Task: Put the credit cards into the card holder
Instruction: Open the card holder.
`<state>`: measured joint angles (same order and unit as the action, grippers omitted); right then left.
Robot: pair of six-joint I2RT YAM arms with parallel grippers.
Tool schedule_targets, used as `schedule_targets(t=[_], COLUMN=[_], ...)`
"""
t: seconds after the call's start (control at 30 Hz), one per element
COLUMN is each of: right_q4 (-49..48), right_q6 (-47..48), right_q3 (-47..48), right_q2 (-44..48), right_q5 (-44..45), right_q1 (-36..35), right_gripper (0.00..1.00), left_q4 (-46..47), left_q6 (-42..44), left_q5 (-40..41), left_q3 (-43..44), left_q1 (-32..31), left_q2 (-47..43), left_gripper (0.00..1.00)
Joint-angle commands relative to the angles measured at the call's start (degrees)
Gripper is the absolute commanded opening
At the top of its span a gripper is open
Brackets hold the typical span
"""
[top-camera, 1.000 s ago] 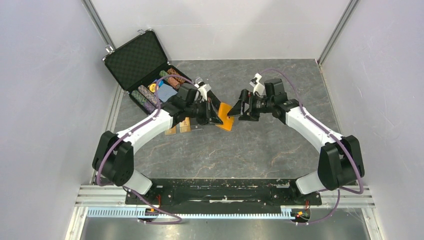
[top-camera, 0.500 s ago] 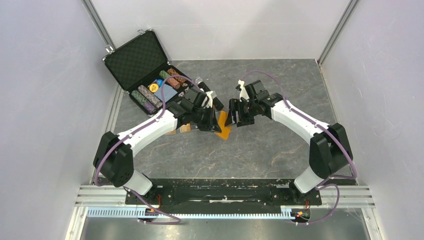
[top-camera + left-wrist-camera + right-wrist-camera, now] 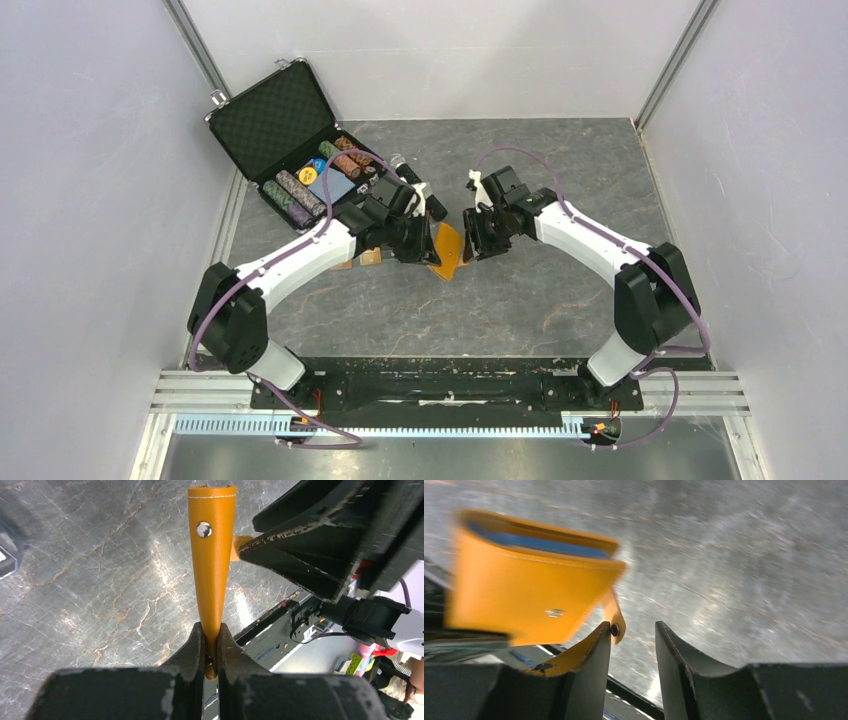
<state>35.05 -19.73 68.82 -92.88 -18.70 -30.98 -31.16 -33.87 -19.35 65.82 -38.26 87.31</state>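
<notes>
The card holder (image 3: 447, 252), an orange fold-over wallet with blue lining, hangs above the table between both arms. My left gripper (image 3: 425, 243) is shut on its lower edge (image 3: 210, 630), and the wallet (image 3: 212, 555) stands up from the jaws with its round snap showing. My right gripper (image 3: 470, 238) is at the wallet's right side, jaws apart (image 3: 633, 627). The wallet's snap tab (image 3: 616, 620) sits at the tip of one finger, not pinched. The wallet body (image 3: 524, 600) is blurred. Gold-tan credit cards (image 3: 360, 258) lie on the table, partly hidden under my left arm.
An open black foam-lined case (image 3: 290, 140) with poker chips stands at the back left. Grey walls close in both sides and the back. The arms' base rail (image 3: 450, 385) runs along the near edge.
The right gripper moved down beside the wallet and its jaws narrowed from wide to a smaller gap. The left gripper, still holding the wallet, shifted slightly down.
</notes>
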Motion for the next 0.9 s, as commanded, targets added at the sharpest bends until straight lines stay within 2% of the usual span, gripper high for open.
schedule_targets(t=[0.0,0.1,0.23,0.4,0.47,0.63,0.87], right_q4=[8.06,8.0,3.74,-6.02,-8.43,-16.39,-17.5], right_q6=[6.18,6.56,5.1,0.41,-0.64,-6.28,-8.22], right_q3=[0.51,-0.53,-3.5,-9.77,-10.7,-13.41,-8.68], right_q2=[-0.83,0.46,3.97,10.12,10.82,11.23,8.38], right_q5=[11.25,12.16,4.76,-9.09,-12.72,-20.61,-18.59], right_q1=[0.54,1.13,5.05,11.1,11.62,11.18,6.62], right_gripper=[0.4,0.41,0.47,0.71,0.77,0.8,0.83], left_q4=[2.84,5.18,6.23,8.11,8.81,10.53,11.12], left_q6=[-0.05,-1.32,-2.34,-3.85,-4.28,-5.52,-6.05], left_q5=[2.22,1.79,1.06,0.81,0.42,-0.84,-1.76], left_q3=[2.66,1.48,0.42,-1.9,-2.56,-3.87,-4.82], left_q1=[0.29,0.31,0.38,0.38,0.38,0.38,0.38], left_q2=[-2.28,-3.07,-3.1,-4.03,-4.36,-4.75,-4.46], left_gripper=[0.02,0.02,0.02,0.02,0.02,0.02,0.02])
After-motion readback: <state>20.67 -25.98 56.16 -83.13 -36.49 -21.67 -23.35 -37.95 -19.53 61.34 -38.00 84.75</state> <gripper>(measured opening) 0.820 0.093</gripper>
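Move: The card holder, still folded with its strap unsnapped, has its middle about 4 cm left of the right hand, 2 cm back, roughly level. Its strap is only some 1 cm left and 2 cm back of that hand, by the rear finger. The microphone lies about 10 cm left and 13 cm ahead, some 10 cm lower. From the left hand, which pinches the holder's edge, the holder's middle is about 2 cm right, 2 cm ahead and slightly below. To its right and slightly down, the right hand draws about 6.5 cm away from the card holder's strap, its fingers opening wide. It then swings back left and up towards the holder, ending about 3 cm higher than it began, rolled some 20 degrees with its left side raised. The left hand keeps its pinch on the holder's edge, nearly in place. ##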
